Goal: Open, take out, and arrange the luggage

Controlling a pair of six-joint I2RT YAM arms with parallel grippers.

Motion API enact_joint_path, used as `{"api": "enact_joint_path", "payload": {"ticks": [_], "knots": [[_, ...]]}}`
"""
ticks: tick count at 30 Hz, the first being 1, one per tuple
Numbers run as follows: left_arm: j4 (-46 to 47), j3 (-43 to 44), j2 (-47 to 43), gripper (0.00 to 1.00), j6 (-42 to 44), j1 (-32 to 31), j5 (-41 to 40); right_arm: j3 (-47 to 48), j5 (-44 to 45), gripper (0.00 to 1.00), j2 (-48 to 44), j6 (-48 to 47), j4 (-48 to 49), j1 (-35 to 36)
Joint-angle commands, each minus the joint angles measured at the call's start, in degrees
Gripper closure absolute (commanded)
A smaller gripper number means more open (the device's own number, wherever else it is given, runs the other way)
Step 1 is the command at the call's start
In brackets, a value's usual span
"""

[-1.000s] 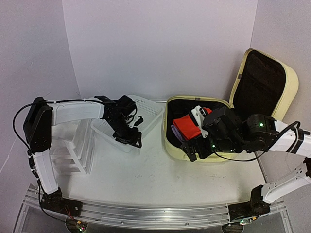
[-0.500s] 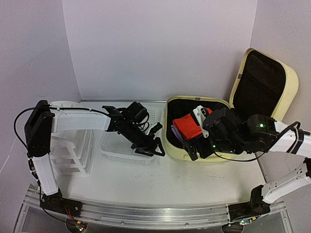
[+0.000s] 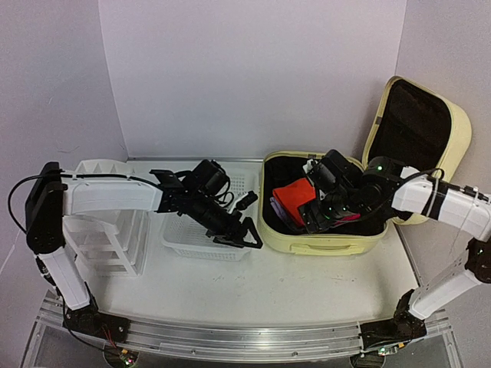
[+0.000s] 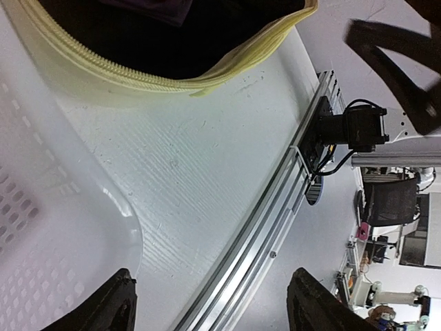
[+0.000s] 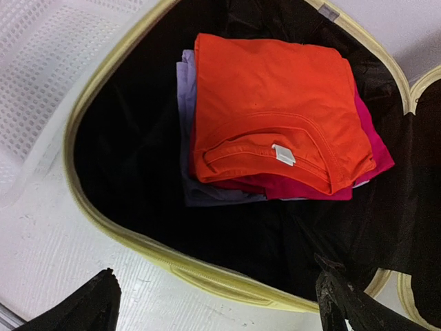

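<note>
The luggage (image 3: 322, 239) lies open at the right with its lid (image 3: 420, 126) leaning up behind; its yellow rim shows in both wrist views (image 4: 138, 77) (image 5: 207, 271). Inside is a folded stack with an orange shirt (image 3: 294, 201) (image 5: 275, 110) on top, a magenta piece (image 5: 368, 141) and a lavender one (image 5: 185, 103) beneath. My right gripper (image 3: 313, 218) (image 5: 217, 303) hangs open above the luggage's front rim, holding nothing. My left gripper (image 3: 247, 232) (image 4: 213, 307) is open and empty above the table, between the white mesh basket (image 3: 192, 239) (image 4: 41, 227) and the luggage.
A white drawer organizer (image 3: 107, 241) stands at the left under the left arm. The basket sits flat between it and the luggage. An aluminium rail (image 3: 230, 337) (image 4: 275, 221) runs along the near table edge.
The basket went from tilted to flat on the table. My left gripper moved right, off the basket, its jaws widening. The right arm shifted and came down a little over the luggage.
</note>
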Motion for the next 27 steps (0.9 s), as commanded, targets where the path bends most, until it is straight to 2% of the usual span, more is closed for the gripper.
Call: {"api": "enact_joint_path", "payload": {"ticks": [1, 7, 12, 18, 24, 27], "knots": [[-3.2, -0.9, -14.3, 0.21, 5.4, -0.2, -8.1, 4.9, -4.6, 0.02, 5.1, -7.1, -0.7, -4.8], [-15.7, 4.8, -22.5, 0.12, 15.3, -0.1, -27.1, 12.7, -9.4, 0.03, 15.7, -16.8, -0.7, -10.6], [-17.0, 7.8, -25.4, 0.09, 19.4, 0.4, -39.8, 21.5, -11.0, 0.11, 25.1, -23.0, -1.3, -14.0], [-19.1, 12.7, -24.5, 0.05, 20.3, 0.5, -43.4, 30.0, -17.4, 0.20, 34.4, -27.4, -2.5, -17.8], [-29.7, 26.8, -21.4, 0.04, 16.1, 0.8, -45.6, 35.1, -18.6, 0.25, 40.9, -27.7, -4.7, -18.5], [-30.3, 28.4, -22.0, 0.04, 16.2, 0.8, -47.9, 37.4, -18.9, 0.26, 42.8, -27.7, -4.7, -18.9]]}}
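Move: The folded clothes in the open luggage, with the orange shirt on top, lie about 15 cm ahead of the right hand, 5 cm to its right and 15 cm below. The white basket stands some 24 cm to that hand's left and 11 cm ahead; the upright lid is roughly 25 cm to its right and 19 cm ahead. From the left hand, the clothes are about 19 cm to the right and 13 cm ahead, the basket's middle about 10 cm ahead and 10 cm to the left, both some 11 cm lower. Forward some 15 cm and down about 10, the right hand dips into the luggage towards the near left part of the clothes, its fingers tipping further downward and narrowing from wide open while still empty. Meanwhile the left hand leaves the basket's near right corner, rising over 20 cm and swinging left and somewhat forward, its wrist swinging up from its downward slant as the fingers open wider. ##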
